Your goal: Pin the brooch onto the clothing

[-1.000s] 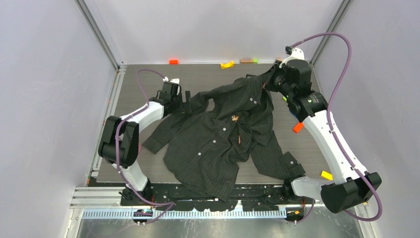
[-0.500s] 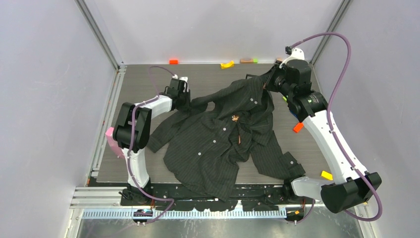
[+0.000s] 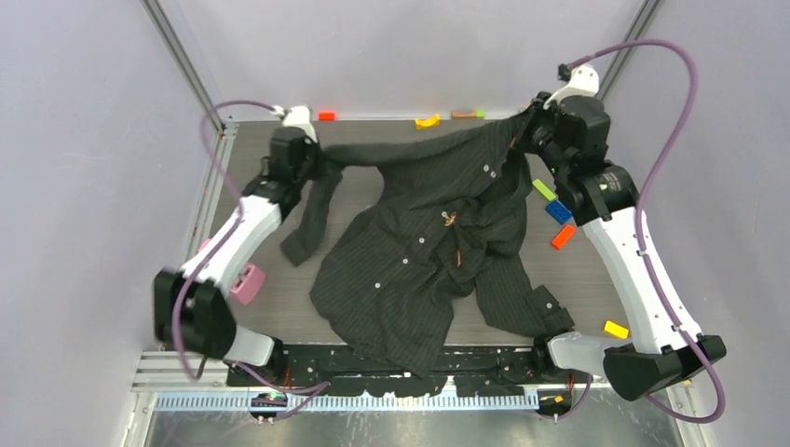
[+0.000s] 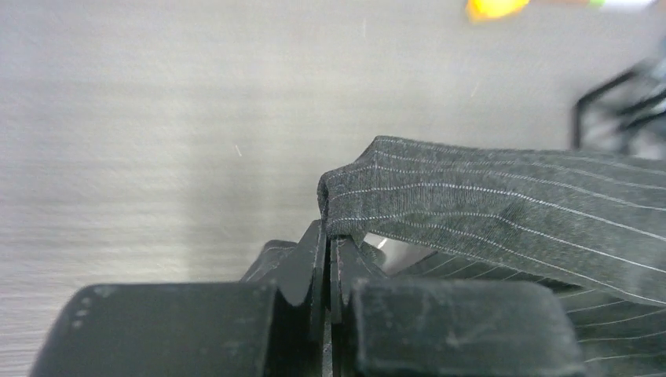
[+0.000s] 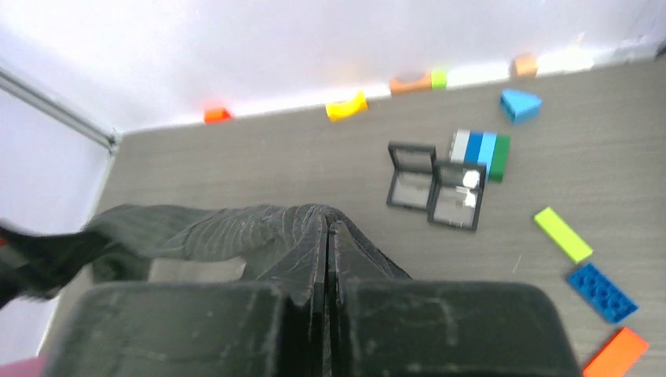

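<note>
The clothing (image 3: 410, 279), a dark pinstriped shirt with white buttons, lies front-up on the table with its top edge lifted and stretched between both grippers. A small gold-brown brooch (image 3: 447, 220) sits on its chest. My left gripper (image 3: 319, 166) is shut on a fold of the shirt at the back left; in the left wrist view its tips (image 4: 330, 229) pinch the striped cloth (image 4: 487, 200). At the back right, my right gripper (image 3: 524, 130) is shut on the shirt too, the fabric (image 5: 212, 232) draping off its tips (image 5: 327, 224).
A small open black box (image 5: 433, 188) lies on the table beyond the right gripper. Loose coloured blocks lie nearby: green (image 3: 543, 189), blue (image 3: 559, 210), orange (image 3: 562, 237), yellow (image 3: 614, 329), more along the back wall. A pink object lies at left.
My left gripper closed on the shirt's left shoulder and pulled it up and back-left. The right gripper rose a little, so the top edge now hangs taut between them.
</note>
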Robot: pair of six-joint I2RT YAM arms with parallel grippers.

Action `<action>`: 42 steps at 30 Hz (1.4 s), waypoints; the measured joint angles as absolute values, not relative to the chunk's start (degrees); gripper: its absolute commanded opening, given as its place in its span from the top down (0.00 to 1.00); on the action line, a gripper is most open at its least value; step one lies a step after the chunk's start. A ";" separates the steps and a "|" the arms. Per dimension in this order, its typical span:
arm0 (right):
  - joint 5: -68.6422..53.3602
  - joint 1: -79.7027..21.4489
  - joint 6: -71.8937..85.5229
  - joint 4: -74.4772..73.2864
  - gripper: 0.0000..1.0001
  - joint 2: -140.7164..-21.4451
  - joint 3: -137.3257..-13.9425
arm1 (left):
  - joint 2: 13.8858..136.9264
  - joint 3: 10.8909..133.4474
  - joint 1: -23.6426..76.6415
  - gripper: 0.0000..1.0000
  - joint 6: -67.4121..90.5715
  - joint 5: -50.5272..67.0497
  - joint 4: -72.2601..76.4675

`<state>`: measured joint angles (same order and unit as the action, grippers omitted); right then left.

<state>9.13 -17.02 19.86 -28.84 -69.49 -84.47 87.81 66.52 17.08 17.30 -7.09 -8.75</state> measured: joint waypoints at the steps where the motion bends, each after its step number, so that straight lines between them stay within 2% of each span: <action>1: 9.63 -17.02 19.49 -28.80 1.00 -69.43 -86.06 | 83.40 66.94 16.71 1.00 17.08 -7.99 -9.06; 5: 11.46 -17.02 17.93 -28.82 0.99 -67.83 -92.16 | 69.01 73.71 16.05 1.00 14.44 -9.65 -12.51; 11: 11.18 -17.08 16.01 -27.40 0.99 -60.73 -99.72 | 56.07 88.49 16.45 1.00 9.89 -7.84 -20.25; 19: 3.36 -17.50 14.46 -25.30 0.99 -52.18 -109.62 | 52.95 107.72 16.86 1.00 7.57 1.34 -34.59; 26: -0.64 -17.45 12.53 -25.28 1.00 -50.76 -115.31 | 54.11 117.75 16.86 1.00 7.14 7.92 -41.10; 30: -0.58 -17.43 10.81 -24.99 1.00 -51.90 -115.24 | 53.23 114.67 16.86 1.00 6.37 7.57 -39.09; 35: 4.14 -17.39 6.66 -18.55 1.00 -56.60 -108.40 | 54.59 101.95 16.82 1.00 3.25 2.42 -31.68; 40: 8.82 -16.19 3.07 -7.53 1.00 -73.80 -101.16 | 68.58 93.84 14.48 1.00 -1.26 -6.57 -23.46; 41: 8.62 -15.66 3.07 -6.02 0.96 -77.97 -100.97 | 71.79 93.43 13.30 0.95 -1.54 -7.33 -22.44; 42: 8.03 -15.11 3.31 -4.25 0.89 -83.50 -101.23 | 76.49 93.34 11.62 0.81 -1.61 -8.08 -21.26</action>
<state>8.03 -15.11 3.31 -4.25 -83.50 -101.23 76.49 93.34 11.62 -1.61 -8.08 -21.26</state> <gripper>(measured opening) 0.033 0.014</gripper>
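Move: Both hands already hold the clothing, the left by a sleeve, the right near the far shoulder. The orange figure brooch on its bunched front lies some 12 cm back, 25 cm right and 13 cm below the left hand; from the right hand it is 5 cm back, 8 cm left and 31 cm down. The round brooch sits about 8 cm nearer the base than it. The hinged black frame is 10 cm ahead of the right hand, 37 cm below; the blue brick 16 cm to its right, 2 cm back, 36 cm below. Keeping both grips shut on the clothing, the two hands fling it up and back towards the bases together, the left rising about 45 cm and drawing back nearly 30, the right rising about 30 and drawing back 25, while both wrists tip their fingers up by some 50 degrees. Then both turn round and sweep quickly forward and down out over the table, the right by about 33 cm forward and 17 down, the left some 27 forward and 19 down, their fingers tipping part of the way down again with the shirt stretched between them. ##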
